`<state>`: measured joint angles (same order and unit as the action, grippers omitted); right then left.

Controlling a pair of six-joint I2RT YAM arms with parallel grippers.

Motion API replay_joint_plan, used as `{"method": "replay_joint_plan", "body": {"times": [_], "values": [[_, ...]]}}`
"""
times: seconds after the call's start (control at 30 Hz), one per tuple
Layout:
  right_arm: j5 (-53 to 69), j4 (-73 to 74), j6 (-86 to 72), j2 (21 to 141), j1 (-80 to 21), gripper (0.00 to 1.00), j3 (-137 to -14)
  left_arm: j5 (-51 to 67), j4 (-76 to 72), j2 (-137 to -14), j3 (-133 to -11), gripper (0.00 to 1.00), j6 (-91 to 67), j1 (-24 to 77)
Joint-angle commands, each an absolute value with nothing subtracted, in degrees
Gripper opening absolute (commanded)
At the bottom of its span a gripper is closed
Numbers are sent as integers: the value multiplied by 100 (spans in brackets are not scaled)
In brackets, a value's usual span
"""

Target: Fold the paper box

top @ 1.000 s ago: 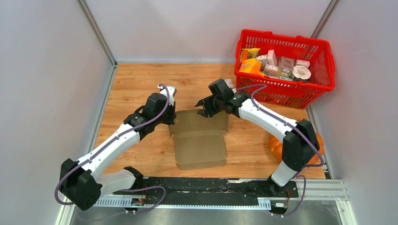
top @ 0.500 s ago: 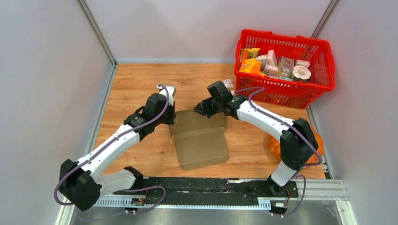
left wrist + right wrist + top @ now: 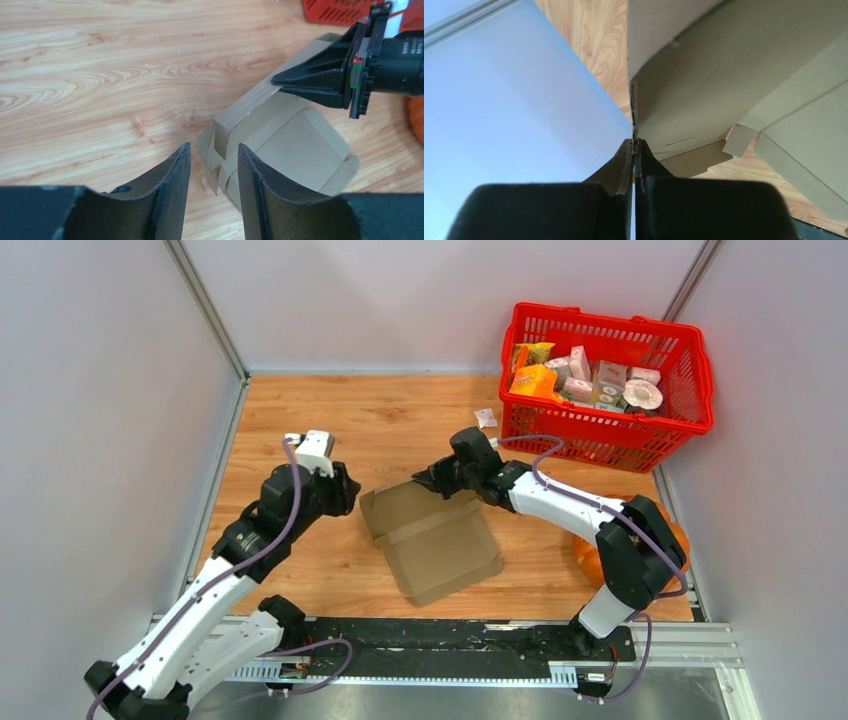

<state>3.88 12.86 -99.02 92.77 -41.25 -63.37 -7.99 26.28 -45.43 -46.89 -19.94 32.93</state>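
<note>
The paper box (image 3: 440, 540), a flat brown cardboard sheet with flaps, lies skewed on the wooden table. My right gripper (image 3: 428, 483) is shut on its far flap, which stands raised. The right wrist view shows the jaws (image 3: 634, 143) pressed tight on the thin cardboard edge (image 3: 744, 70). In the left wrist view the same black fingertips (image 3: 278, 80) pinch the lifted wall of the box (image 3: 300, 145). My left gripper (image 3: 340, 492) sits just left of the box's left corner, open and apart from it. Nothing lies between its fingers (image 3: 214, 150).
A red basket (image 3: 700, 400) full of small printed packages stands at the back right. An orange round object (image 3: 588, 552) sits behind the right arm's base. A small white scrap (image 3: 485, 418) lies near the basket. Grey walls close in on both sides.
My left gripper has opened, let go of the box and drawn back to the left. My right gripper has shut on the far flap, and the box has swung askew.
</note>
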Motion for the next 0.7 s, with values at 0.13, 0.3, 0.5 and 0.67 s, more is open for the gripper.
{"method": "replay_joint_plan", "body": {"times": [0.13, 0.3, 0.5, 0.67], "values": [[738, -560, -9159, 9009, -3929, 0, -6223, -1459, 3067, -3762, -4210, 51, -2575, 3243], [879, -1396, -8755, 9088, -3780, 0, -5793, -1415, 2813, -3674, -3841, 46, -2961, 3191], [1326, -1810, -8508, 9684, -3560, 0, -5818, -1389, 2646, -3708, -3665, 45, -3155, 3112], [1538, -2136, -8614, 9993, -3402, 0, -5748, -1275, 2497, -3955, -3569, 45, -3199, 3076]]}}
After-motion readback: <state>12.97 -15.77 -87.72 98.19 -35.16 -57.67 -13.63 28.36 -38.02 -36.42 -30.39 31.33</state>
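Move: The right gripper is already shut on the top edge of the box's raised far wall. The panel's middle lies about 11 cm back, 5 cm right and 13 cm below it; a white packet is some 21 cm ahead, 15 cm right and 14 cm down. From the empty left gripper, the box's left corner flap is roughly 5 cm ahead, 2 cm right and 15 cm below, and the panel 5 cm back, 17 cm right and 21 cm down. Keep the right gripper pinched on the wall and carry it forward about 5 cm, arching up nearly 4 cm and then sinking most of the way back while its fingers tip upward some 18 degrees. Bring the half-open left gripper left and slightly back, then down about 5 cm, empty beside the box's left side, swinging a little counter-clockwise. ##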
